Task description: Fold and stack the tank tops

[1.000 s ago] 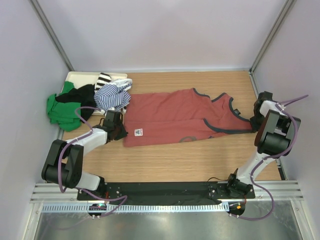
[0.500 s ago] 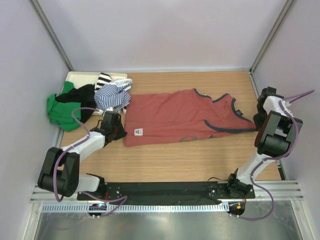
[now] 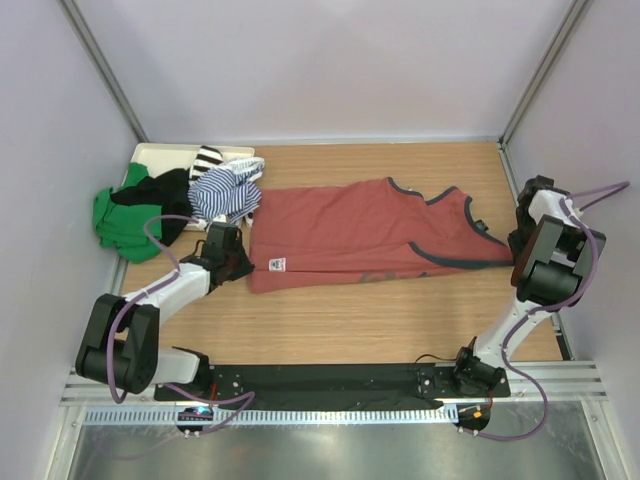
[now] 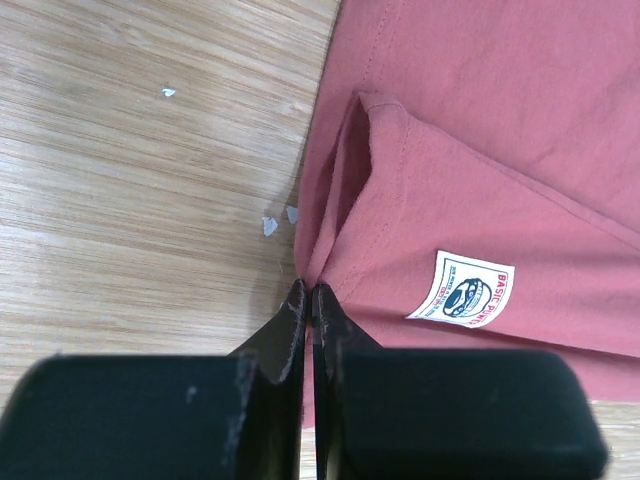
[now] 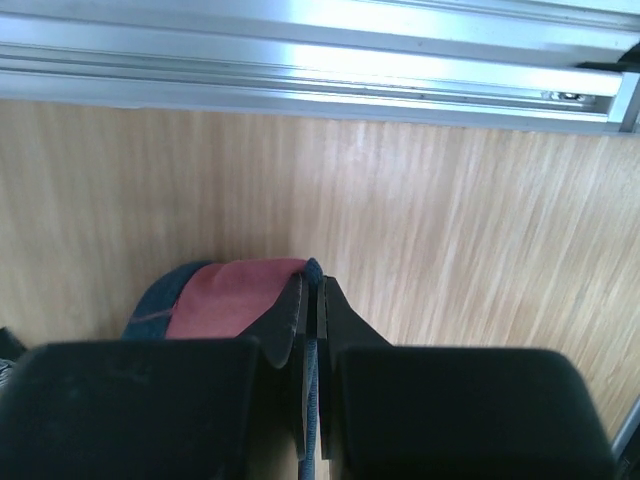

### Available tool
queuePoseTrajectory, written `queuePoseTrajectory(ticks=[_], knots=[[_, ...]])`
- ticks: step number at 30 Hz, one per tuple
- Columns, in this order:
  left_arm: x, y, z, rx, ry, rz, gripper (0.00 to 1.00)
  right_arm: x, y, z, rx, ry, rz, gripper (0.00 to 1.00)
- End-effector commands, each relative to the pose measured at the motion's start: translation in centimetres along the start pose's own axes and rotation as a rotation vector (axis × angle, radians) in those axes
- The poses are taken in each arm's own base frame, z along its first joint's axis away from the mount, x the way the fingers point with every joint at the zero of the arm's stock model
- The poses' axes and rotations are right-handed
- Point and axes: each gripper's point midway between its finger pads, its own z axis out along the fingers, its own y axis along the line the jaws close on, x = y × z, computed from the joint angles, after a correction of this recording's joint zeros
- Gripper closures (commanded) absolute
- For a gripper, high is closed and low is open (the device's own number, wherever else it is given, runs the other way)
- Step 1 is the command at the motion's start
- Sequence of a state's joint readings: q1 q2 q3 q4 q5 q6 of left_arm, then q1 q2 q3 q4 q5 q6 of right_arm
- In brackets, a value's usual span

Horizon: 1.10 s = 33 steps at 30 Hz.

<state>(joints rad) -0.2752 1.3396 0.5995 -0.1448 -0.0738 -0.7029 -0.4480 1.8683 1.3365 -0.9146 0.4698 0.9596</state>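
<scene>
A brick-red tank top (image 3: pixel 355 235) with dark grey trim lies spread lengthwise across the wooden table, its white label (image 4: pixel 463 290) near the left hem. My left gripper (image 3: pixel 243 264) is shut on the hem's front corner (image 4: pixel 310 270). My right gripper (image 3: pixel 514 243) is shut on the trimmed shoulder strap (image 5: pixel 235 295) at the far right. A navy-and-white striped tank top (image 3: pixel 226 190) lies crumpled in the pile at the back left.
A cream tray (image 3: pixel 150 156) at the back left holds the pile, with a green garment (image 3: pixel 118 220) and a black one (image 3: pixel 152 190) spilling over it. Metal frame posts and a rail (image 5: pixel 320 70) border the table. Small white scraps (image 4: pixel 270 225) lie by the hem.
The right gripper has pulled the strap further right and the left gripper has stayed in place, stretching the red top flatter. Both grips are unchanged.
</scene>
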Motion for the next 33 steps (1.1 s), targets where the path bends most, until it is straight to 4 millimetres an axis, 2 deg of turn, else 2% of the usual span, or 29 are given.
queuePoseTrajectory(ticks=[1, 3, 5, 7, 8, 9, 11, 14, 15, 17, 18, 19, 20, 21, 22, 23, 24, 25, 26, 27, 28, 29, 30, 31, 33], knots=[[-1.2, 1.1, 0.2, -0.05, -0.056, 0.011, 1.0, -2.9, -1.3, 0.9, 0.05, -0.102, 0.092, 0.94], [-1.1, 1.2, 0.1, -0.054, -0.055, 0.011, 1.0, -3.6, -1.7, 0.6, 0.062, -0.128, 0.101, 0.93], [-1.0, 1.1, 0.2, -0.049, -0.049, 0.013, 1.0, -4.0, -1.9, 0.3, 0.06, -0.144, 0.101, 0.82], [-0.9, 0.8, 0.3, -0.037, -0.041, 0.016, 1.0, -4.6, -1.9, -0.4, 0.031, -0.172, 0.11, 0.56], [-0.8, 0.7, 0.4, -0.035, -0.037, 0.017, 1.0, -4.2, -2.4, -0.3, 0.028, -0.171, 0.109, 0.49], [-0.7, 0.7, 0.4, -0.033, -0.033, 0.019, 1.0, -4.4, -2.2, -0.4, 0.01, -0.184, 0.115, 0.46], [-0.4, 0.4, 0.6, -0.029, -0.024, 0.029, 1.0, -4.6, -2.7, -1.2, -0.008, -0.2, 0.127, 0.45], [0.0, 0.0, 0.8, -0.012, 0.002, 0.038, 0.98, -4.6, -2.2, -2.2, -0.078, -0.193, 0.111, 0.45], [0.1, 0.0, 0.8, -0.01, 0.005, 0.038, 0.95, -4.9, -1.3, -2.7, -0.133, -0.203, 0.109, 0.46], [-0.1, 0.2, 0.7, -0.025, 0.0, 0.039, 0.85, -3.7, -0.1, -3.7, -0.262, -0.161, 0.047, 0.47], [-0.4, 0.2, 0.5, -0.027, -0.013, 0.038, 0.81, -4.3, 1.8, -4.6, -0.37, -0.189, 0.044, 0.5], [-0.4, 0.4, 0.4, -0.036, -0.014, 0.039, 0.69, -3.1, 2.2, -4.5, -0.423, -0.169, -0.01, 0.5], [-0.5, 0.6, 0.2, -0.045, -0.027, 0.035, 0.63, -2.8, 3.0, -5.3, -0.494, -0.172, -0.032, 0.5], [-0.7, 0.6, -0.1, -0.041, -0.039, 0.029, 0.58, -2.6, 5.2, -7.6, -0.655, -0.17, -0.05, 0.5], [-0.8, 0.7, -0.3, -0.045, -0.046, 0.026, 0.47, -1.5, 6.0, -8.3, -0.721, -0.157, -0.089, 0.48], [-1.0, 1.2, -0.5, -0.072, -0.062, 0.017, 0.41, -0.6, 8.0, -10.6, -0.866, -0.148, -0.15, 0.46], [-1.3, 1.3, -0.7, -0.085, -0.071, -0.001, 0.36, 0.1, 8.7, -11.2, -0.895, -0.142, -0.184, 0.45], [-1.5, 1.3, -1.2, -0.087, -0.082, -0.003, 0.31, 0.1, 9.9, -12.9, -0.935, -0.155, -0.216, 0.45], [-1.8, 1.4, -1.5, -0.092, -0.09, -0.01, 0.29, 2.2, 11.2, -14.5, -0.976, -0.146, -0.319, 0.45], [-2.3, 1.1, -2.0, -0.087, -0.108, -0.02, 0.28, 3.5, 12.3, -14.3, -0.963, -0.12, -0.373, 0.45], [-3.1, 0.6, -2.4, -0.077, -0.126, -0.024, 0.26, 4.9, 14.0, -17.1, -1.006, -0.138, -0.469, 0.45], [-3.6, 0.5, -2.7, -0.079, -0.137, -0.026, 0.25, 6.0, 15.0, -18.0, -1.027, -0.139, -0.516, 0.44], [-4.0, 0.4, -3.0, -0.08, -0.143, -0.024, 0.25, 7.1, 16.0, -17.8, -1.013, -0.131, -0.554, 0.44], [-4.6, 0.1, -3.2, -0.078, -0.154, -0.028, 0.25, 8.6, 17.5, -20.5, -1.065, -0.146, -0.608, 0.43], [-6.4, -0.9, -3.8, -0.065, -0.19, -0.035, 0.24, 10.3, 18.9, -21.9, -1.101, -0.16, -0.682, 0.41]])
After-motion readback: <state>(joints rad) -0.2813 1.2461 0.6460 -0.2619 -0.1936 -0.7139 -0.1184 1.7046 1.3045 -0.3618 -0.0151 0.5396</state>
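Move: The tank top's outer strap tip, where neckline and armhole trim meet, lies about 18 cm ahead of the right hand, 13 cm to its left and some 4 cm lower; a small black clip sits about 8 cm ahead and 8 cm left. For the left hand, the shirt's near left corner is roughly 4 cm back, straight behind the fingers; the white label is about 6 cm right and 1 cm ahead, and the striped cloth about 20 cm ahead, 5 cm left. The tank top's stretched near edge is let go at both ends. The right fingers open as that hand eases back and right a couple of centimetres, then it lifts and sweeps some 17 cm forward and as far left over the shirt towards the strap tip, turning counter-clockwise about 50 degrees and tipping its fingers up. The left hand dips a centimetre, opens wide, then rises and drifts slightly left. ##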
